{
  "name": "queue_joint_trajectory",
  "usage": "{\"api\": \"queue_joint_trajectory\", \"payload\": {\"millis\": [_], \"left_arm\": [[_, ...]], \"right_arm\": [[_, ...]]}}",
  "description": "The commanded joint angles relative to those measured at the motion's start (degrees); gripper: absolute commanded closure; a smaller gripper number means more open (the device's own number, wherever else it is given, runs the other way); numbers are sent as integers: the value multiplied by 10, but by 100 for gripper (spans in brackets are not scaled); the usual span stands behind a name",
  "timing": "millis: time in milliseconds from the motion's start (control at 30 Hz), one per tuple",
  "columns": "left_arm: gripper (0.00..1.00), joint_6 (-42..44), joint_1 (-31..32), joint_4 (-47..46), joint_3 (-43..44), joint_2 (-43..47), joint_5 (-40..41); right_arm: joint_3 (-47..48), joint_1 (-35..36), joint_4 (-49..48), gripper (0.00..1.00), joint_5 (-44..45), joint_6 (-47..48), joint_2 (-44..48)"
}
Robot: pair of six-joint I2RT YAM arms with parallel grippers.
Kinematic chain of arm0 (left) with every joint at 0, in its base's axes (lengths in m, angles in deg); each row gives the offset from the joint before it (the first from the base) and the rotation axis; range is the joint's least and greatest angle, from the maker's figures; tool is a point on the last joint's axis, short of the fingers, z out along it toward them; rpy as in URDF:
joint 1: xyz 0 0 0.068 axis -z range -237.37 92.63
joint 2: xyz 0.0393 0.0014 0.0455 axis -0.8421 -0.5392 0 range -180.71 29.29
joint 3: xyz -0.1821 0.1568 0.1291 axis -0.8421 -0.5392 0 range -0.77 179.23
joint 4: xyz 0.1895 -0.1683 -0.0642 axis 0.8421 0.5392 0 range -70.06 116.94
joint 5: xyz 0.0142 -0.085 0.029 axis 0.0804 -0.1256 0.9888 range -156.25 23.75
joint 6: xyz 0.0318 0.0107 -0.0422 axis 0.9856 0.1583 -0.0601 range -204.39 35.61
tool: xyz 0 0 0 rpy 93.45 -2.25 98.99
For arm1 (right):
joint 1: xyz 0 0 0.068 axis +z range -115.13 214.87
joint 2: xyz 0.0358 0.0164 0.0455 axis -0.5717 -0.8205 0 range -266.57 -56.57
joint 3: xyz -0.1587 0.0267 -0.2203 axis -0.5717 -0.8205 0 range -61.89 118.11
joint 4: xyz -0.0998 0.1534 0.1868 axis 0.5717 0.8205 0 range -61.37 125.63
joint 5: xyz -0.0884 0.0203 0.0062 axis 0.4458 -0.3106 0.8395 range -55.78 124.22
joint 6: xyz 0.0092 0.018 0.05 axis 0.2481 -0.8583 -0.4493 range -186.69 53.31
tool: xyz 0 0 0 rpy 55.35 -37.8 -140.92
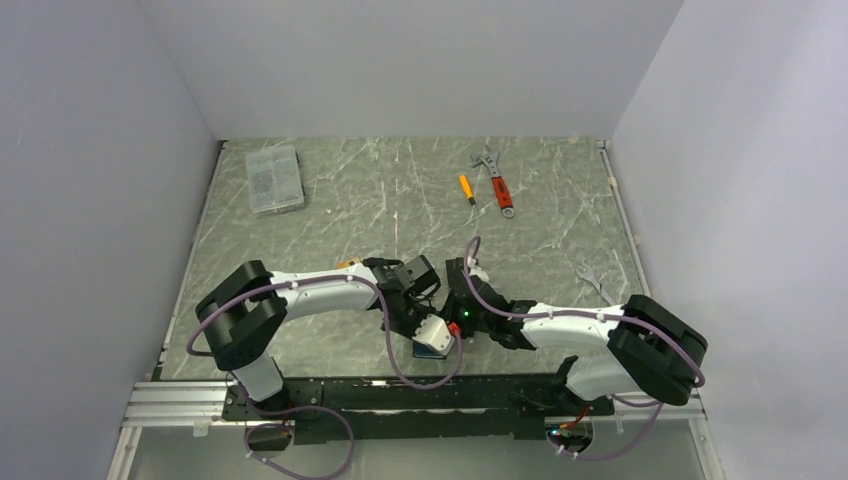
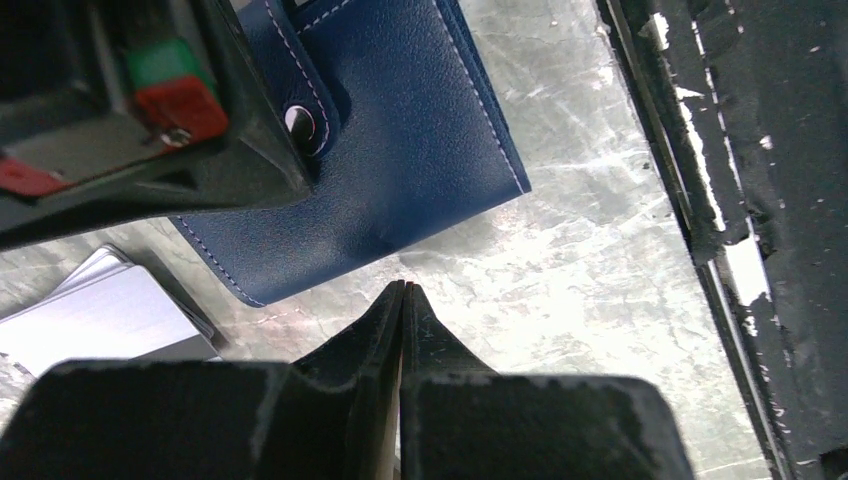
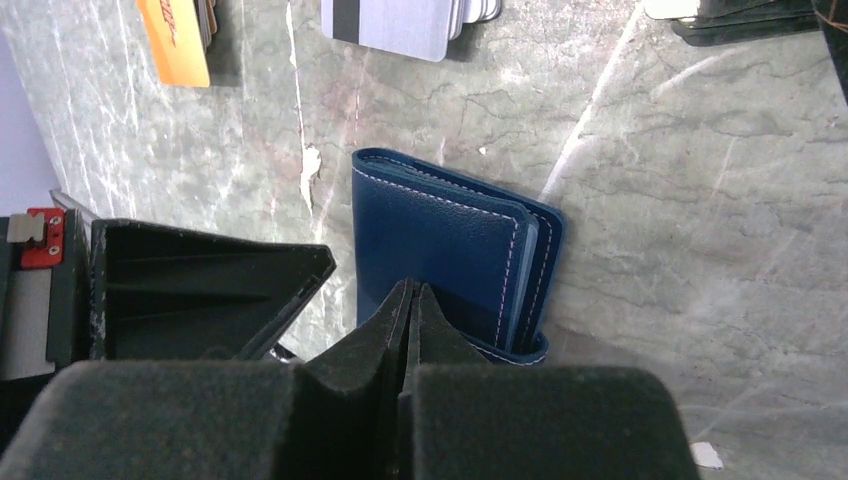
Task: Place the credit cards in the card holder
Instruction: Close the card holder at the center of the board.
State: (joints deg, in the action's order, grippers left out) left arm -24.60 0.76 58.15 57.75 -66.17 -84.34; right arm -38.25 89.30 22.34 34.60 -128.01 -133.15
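The navy card holder [image 3: 440, 250] lies folded on the marble table, its snap tab [image 2: 300, 120] fastened. My right gripper [image 3: 410, 288] is shut, its tips over the holder's near edge; whether they touch it is unclear. My left gripper [image 2: 404, 288] is shut with nothing visibly held, its tips just off the holder's [image 2: 400, 150] edge above bare table. Credit cards lie beyond the holder: an orange stack [image 3: 175, 40], a white-grey card with a black stripe [image 3: 400, 20] and black ones [image 3: 745, 22]. A white-grey card [image 2: 100, 320] shows beside the left fingers.
The black mounting rail [image 2: 740, 200] runs along the table's near edge, close to the left gripper. At the back lie a clear plastic box [image 1: 274, 178], an orange-handled screwdriver [image 1: 466, 188] and a red wrench [image 1: 497, 184]. Both arms crowd together over the holder [image 1: 433, 350].
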Motion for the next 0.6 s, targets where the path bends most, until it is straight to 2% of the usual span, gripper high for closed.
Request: {"api": "queue_joint_trajectory", "payload": {"millis": [0,200,267,433,567], "left_arm": [[92,-13,1,18,17,34,-29],[91,-14,5,0,6,53,-46],[91,-10,11,-6,-4,63,-42],[91,6,15,-20,-35,84,-24],[91,13,15,-42,-62,103,-27]], "right_arm": [[-35,13,164,100,65,14,-71],[50,36,210,98,75,60,-71],[86,34,241,81,76,78,-61],[168,17,327,55,73,105,-34],[221,-9,383,47,52,118,-15]]}}
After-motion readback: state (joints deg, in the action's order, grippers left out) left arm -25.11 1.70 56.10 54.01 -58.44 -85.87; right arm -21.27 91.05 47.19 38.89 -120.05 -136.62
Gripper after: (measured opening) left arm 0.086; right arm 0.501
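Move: Just under the right hand's shut fingertips, beside its snap, lies the closed card holder, its middle about 2 cm to the right and 1 cm below. The silver cards are some 12 cm straight ahead; the black cards 12 cm ahead and 10 cm right. From the left hand, at the holder's left edge, the holder's middle is about 6 cm right, level fore and aft, and 2 cm lower; the silver cards are 12 cm ahead, 5 cm right. Sweeping left about 2 cm over the card holder, the right hand lifts its shut fingertips off the snap area, then swings back right as it rises roughly 2 cm, opening to half and rolling some 15 degrees with its left side dropping. The left hand, nearly shut, rises some 2.5 cm beside the holder's left edge, easing back about 1 cm. ##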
